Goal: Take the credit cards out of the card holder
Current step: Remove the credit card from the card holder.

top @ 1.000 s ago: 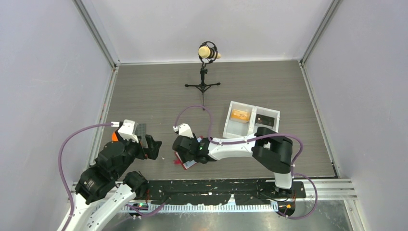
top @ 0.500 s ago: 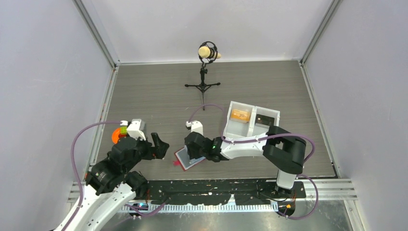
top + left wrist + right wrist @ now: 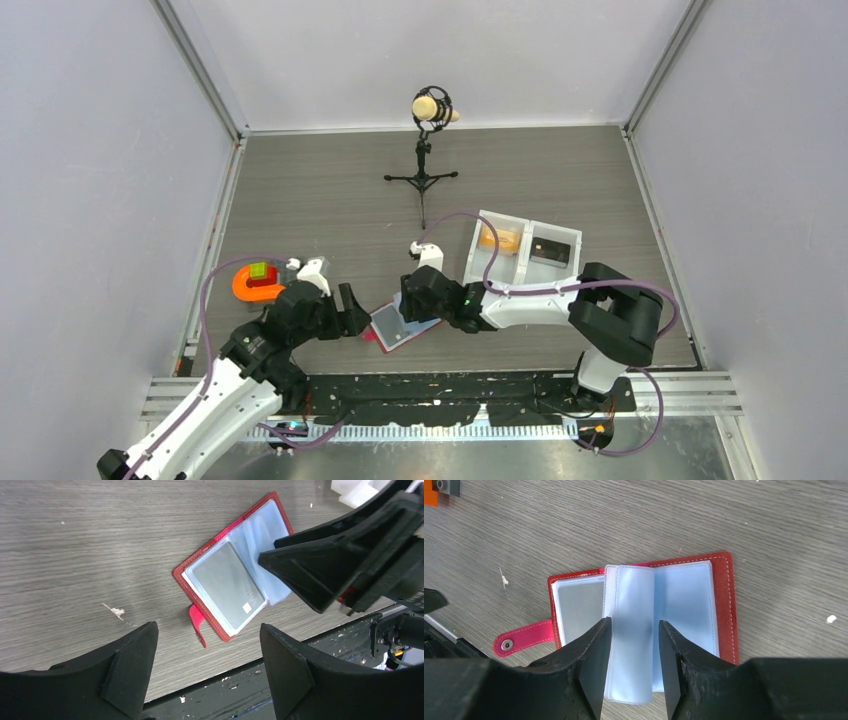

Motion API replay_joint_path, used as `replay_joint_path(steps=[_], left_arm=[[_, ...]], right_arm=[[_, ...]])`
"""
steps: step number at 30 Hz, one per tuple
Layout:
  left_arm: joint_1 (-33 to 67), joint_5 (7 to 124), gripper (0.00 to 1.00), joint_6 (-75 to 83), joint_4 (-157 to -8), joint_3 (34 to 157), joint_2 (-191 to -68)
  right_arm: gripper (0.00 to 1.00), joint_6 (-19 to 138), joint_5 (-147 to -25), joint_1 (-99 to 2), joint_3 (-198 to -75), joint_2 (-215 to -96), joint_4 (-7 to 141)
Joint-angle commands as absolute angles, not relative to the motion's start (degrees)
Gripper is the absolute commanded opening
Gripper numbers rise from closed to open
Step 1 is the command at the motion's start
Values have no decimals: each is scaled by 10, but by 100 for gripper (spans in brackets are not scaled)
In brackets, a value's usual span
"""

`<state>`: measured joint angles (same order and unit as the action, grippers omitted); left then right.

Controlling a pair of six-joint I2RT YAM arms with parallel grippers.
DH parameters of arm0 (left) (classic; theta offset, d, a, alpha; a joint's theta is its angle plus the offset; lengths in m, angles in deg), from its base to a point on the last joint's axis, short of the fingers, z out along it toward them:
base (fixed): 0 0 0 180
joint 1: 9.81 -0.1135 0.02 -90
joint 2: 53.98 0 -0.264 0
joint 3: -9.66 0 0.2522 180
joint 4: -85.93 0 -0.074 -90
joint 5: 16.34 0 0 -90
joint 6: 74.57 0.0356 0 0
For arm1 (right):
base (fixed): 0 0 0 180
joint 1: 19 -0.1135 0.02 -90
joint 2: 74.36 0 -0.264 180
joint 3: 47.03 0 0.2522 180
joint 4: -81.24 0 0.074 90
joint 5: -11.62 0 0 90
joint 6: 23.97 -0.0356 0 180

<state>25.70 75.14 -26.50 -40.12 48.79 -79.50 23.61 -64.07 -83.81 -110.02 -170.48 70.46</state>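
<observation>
The card holder (image 3: 398, 326) lies open on the table near the front edge, a red wallet with pale blue pockets (image 3: 684, 605) and a snap strap (image 3: 521, 637). A grey credit card (image 3: 225, 586) sits inside its left pocket (image 3: 579, 605). My right gripper (image 3: 634, 621) hovers over the holder's middle, open, with a loose pocket leaf (image 3: 631, 630) showing between its fingers. My left gripper (image 3: 207, 627) is open just left of the holder (image 3: 235, 545), with the strap between its tips and nothing gripped. The right gripper's black fingers (image 3: 325, 565) cover the holder's right half in the left wrist view.
A white two-compartment tray (image 3: 472, 262) behind the right arm holds an orange block (image 3: 497, 240) and a dark item (image 3: 550, 250). An orange holder with a green block (image 3: 257, 282) sits at the left. A microphone stand (image 3: 422, 150) is at the back. The black front rail (image 3: 280, 690) is close.
My left arm swung right toward the holder and its jaws narrowed somewhat. My right gripper shifted slightly to the right, uncovering the open holder's left half and the grey card.
</observation>
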Motion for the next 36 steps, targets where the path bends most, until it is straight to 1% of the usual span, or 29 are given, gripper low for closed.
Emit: replay_joint_path(steps=[1,8,10,14,17,20,23,24,26,31,32,33,34,35,36], left_arm=[[254,718,76,-291,-474,463,-813],[254,698,69,-313,-527,409,-842],[254,696,68,-315,-539,400,-848],[254,696,66,-312,-561,390,-859],[254,697,64,-307,-575,386,-868],[254,692,59,-304,-589,381,-877],[255,685,55,-302,-599,376,-884],[255,683,54,-302,-602,375,-886],[254,680,48,-301,-604,374,-887],[254,672,30,-299,-604,370,-883],[254,672,25,-299,-604,368,-880],[254,672,19,-299,-604,367,-878],[254,670,13,-298,-605,366,-876],[254,669,6,-298,-605,366,-873],[254,667,0,-298,-606,366,-871]], right_arm=[[47,235,-613,-833,-1086,-1658,716],[47,252,-576,-823,-1069,-1600,658],[47,263,-574,-823,-1069,-1570,639],[47,276,-582,-823,-1083,-1547,614],[47,276,-594,-824,-1091,-1544,613],[47,283,-619,-829,-1092,-1547,638],[48,291,-657,-833,-1101,-1568,657],[49,293,-661,-837,-1106,-1583,656],[54,296,-665,-845,-1129,-1607,648],[58,297,-674,-862,-1152,-1659,650],[60,297,-675,-863,-1157,-1665,650],[64,297,-675,-868,-1160,-1675,651],[66,298,-671,-870,-1166,-1679,651],[70,298,-668,-875,-1169,-1689,648],[71,299,-661,-878,-1174,-1693,647]])
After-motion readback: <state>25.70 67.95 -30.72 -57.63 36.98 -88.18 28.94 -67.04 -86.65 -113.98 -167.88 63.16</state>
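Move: For the left hand, the pink strap on the card holder's near-left edge lies about 3 cm to its right, level fore and aft and 7 cm below; the silver card is 2 cm ahead, 7 cm right and 7 cm below. From the right hand, that card is some 3 cm back, 3 cm left and 2 cm below; the raised clear sleeve stands right between its fingers, and the holder's right half is 3 cm ahead and 3 cm right. The right hand, half open around the raised sleeve, carries the sleeve over towards the holder's right half by going about 4 cm right while rising 6 cm, then swings back some 5 cm left and 3 cm towards the base, sinking about 4 cm over the silver card as its fingers spread and it turns slightly counter-clockwise. Meanwhile the left hand sinks about 6 cm and drifts 3 cm right to the pink strap, tipping a little further down and closing its wide fingers almost shut over the strap by the holder's edge. ##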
